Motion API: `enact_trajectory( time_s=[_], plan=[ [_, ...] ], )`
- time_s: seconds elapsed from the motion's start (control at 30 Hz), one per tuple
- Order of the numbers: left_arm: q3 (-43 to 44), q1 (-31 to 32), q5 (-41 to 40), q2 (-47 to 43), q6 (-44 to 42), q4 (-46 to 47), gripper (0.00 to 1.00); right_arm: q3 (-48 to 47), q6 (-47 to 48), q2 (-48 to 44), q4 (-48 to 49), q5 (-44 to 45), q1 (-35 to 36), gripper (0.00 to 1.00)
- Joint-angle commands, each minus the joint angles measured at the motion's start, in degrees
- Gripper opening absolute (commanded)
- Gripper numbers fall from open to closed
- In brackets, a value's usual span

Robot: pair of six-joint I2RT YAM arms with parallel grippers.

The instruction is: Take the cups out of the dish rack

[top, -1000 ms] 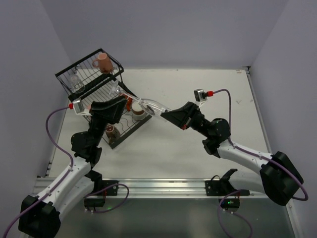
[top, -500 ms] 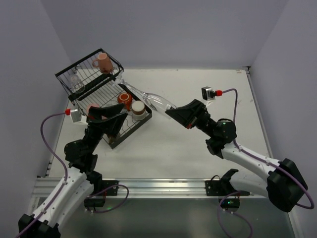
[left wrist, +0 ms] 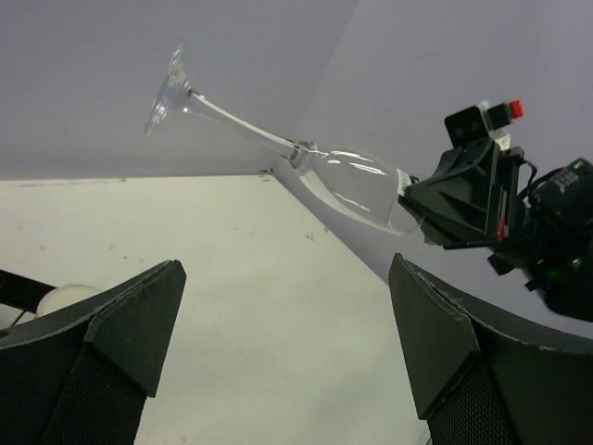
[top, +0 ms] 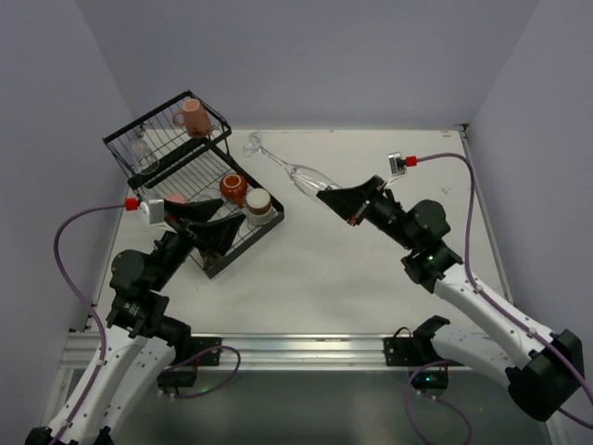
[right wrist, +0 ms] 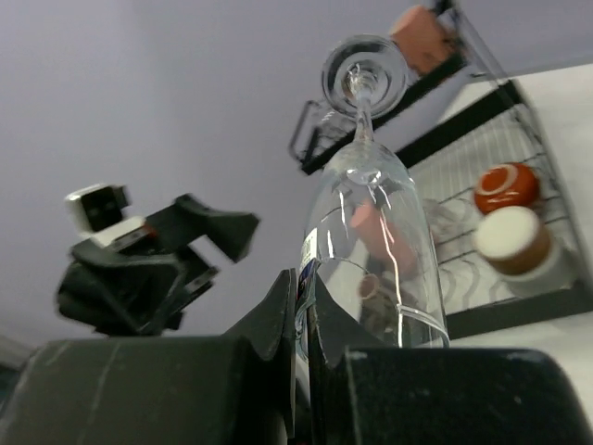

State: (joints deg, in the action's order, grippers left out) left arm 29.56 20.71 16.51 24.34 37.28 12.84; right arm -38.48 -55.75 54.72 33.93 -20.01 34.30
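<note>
A clear stemmed glass [top: 298, 174] hangs tilted in the air over the table, foot toward the dish rack [top: 148, 116]. My right gripper [top: 335, 199] is shut on its rim; in the right wrist view the jaws [right wrist: 304, 278] pinch the wall of the glass [right wrist: 375, 209]. My left gripper [top: 222, 227] stands wide open over the rack's near corner, nothing between its fingers [left wrist: 139, 315]; the glass [left wrist: 347, 181] shows well beyond them. In the rack are a pink mug [top: 193, 118], an orange-red mug [top: 233, 188], a cream-topped cup [top: 258, 204] and another clear glass [top: 142, 154].
The rack sits at the table's far left, raised basket at the back, flat tray toward me. White tabletop [top: 389, 269] spreads to the right of it. Grey walls close in the left, back and right sides.
My left gripper has opened, let go of the stemmed glass and drawn back toward the near left. The right gripper has carried the glass up and to the right, away from the rack.
</note>
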Motion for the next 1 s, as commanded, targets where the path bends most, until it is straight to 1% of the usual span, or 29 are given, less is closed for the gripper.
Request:
enact_trajectory(
  time_s=[0.0,0.07,0.13,0.23,0.27,0.33,0.37,0.4,0.43,0.47,0.5,0.53,0.57,0.6,0.67,0.73,0.77,0.8,0.83,0.97],
  plan=[
    [3.7,0.2,1.2,0.0,-7.8,-9.7,1.0,-12.5,16.1,-2.9,-25.5,9.0,-1.3,0.0],
    [3.9,0.2,1.9,0.3,-9.4,-10.9,1.0,-15.6,19.9,-2.4,-33.6,10.9,-3.0,0.0],
    [3.8,0.2,2.1,0.7,-10.6,-11.4,1.0,-19.1,21.7,-1.9,-38.0,10.7,-4.2,0.0],
    [4.5,0.2,2.1,1.1,-12.3,-12.7,1.0,-24.4,26.4,0.4,-48.6,11.8,-6.2,0.0],
    [4.8,0.2,2.1,1.3,-12.9,-12.8,1.0,-27.8,27.2,2.1,-51.1,12.4,-6.5,0.0],
    [5.6,0.2,2.1,2.0,-14.4,-15.9,1.0,-31.0,29.7,4.2,-57.7,13.0,-7.8,0.0],
    [5.9,0.2,2.2,2.3,-14.9,-16.5,1.0,-35.1,30.5,6.9,-60.2,12.5,-8.1,0.0],
    [6.1,0.2,2.3,2.6,-15.6,-17.1,1.0,-37.1,31.7,8.4,-62.6,12.6,-8.4,0.0],
    [6.6,0.2,2.6,3.3,-15.7,-18.4,1.0,-39.4,34.0,10.0,-67.3,12.9,-8.5,0.0],
    [7.3,0.2,2.9,3.6,-15.9,-19.2,1.0,-44.4,34.8,11.8,-69.8,14.4,-8.6,0.0],
    [8.0,0.2,4.9,4.3,-16.7,-20.0,1.0,-46.9,35.7,15.5,-72.4,15.4,-8.7,0.0],
    [9.8,0.2,6.2,5.6,-17.5,-22.1,1.0,-49.7,37.8,17.5,-77.6,16.0,-8.8,0.0],
    [10.6,0.2,7.2,6.2,-18.2,-23.3,1.0,-54.9,38.3,19.5,-79.7,16.8,-8.9,0.0],
    [11.4,0.9,7.7,6.8,-19.9,-24.3,1.0,-56.9,39.0,22.7,-81.3,18.8,-8.9,0.0],
    [12.1,2.8,6.3,7.1,-21.5,-26.0,1.0,-62.5,40.6,25.8,-85.3,19.4,-9.3,0.0],
    [11.7,3.8,3.3,6.3,-23.2,-26.8,1.0,-65.3,41.5,29.7,-88.2,19.9,-10.2,0.0],
    [11.4,4.5,2.5,6.2,-23.6,-27.0,1.0,-69.1,41.6,31.6,-90.0,19.9,-10.5,0.0],
    [11.1,4.9,1.1,5.8,-24.1,-27.1,1.0,-70.8,41.8,33.3,-91.7,19.9,-10.7,0.0],
    [10.7,5.3,0.6,5.7,-24.2,-27.3,1.0,-72.6,42.3,36.7,-94.5,21.4,-10.7,0.0],
    [10.1,7.6,0.0,5.7,-24.5,-27.1,1.0,-79.4,43.1,42.6,-98.2,23.0,-11.2,0.0]
  ],
)
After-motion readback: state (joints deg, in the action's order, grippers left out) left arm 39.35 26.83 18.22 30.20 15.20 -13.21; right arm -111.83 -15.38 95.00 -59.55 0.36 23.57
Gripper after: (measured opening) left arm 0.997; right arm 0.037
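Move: Out on the open table lies the spot the held wine glass is heading for, some 24 cm ahead of the right hand, 8 cm to its right and 35 cm below. The rack's white-and-brown cup stands about 13 cm ahead and 15 cm left of that hand, the red cup 20 cm ahead and 24 cm left, both nearly 30 cm below. From the left hand, the spot is roughly 26 cm ahead, 30 cm right. Swinging the wine glass away from the rack, the right hand goes about 15 cm forward and 9 cm right, sinking some 6 cm mostly late on, and turns about 70 degrees so its fingers, first left and slightly up, point forward and steeply down; they keep their pinch on the rim. The open, empty left hand sinks about 6 cm and tips its fingers downward. ##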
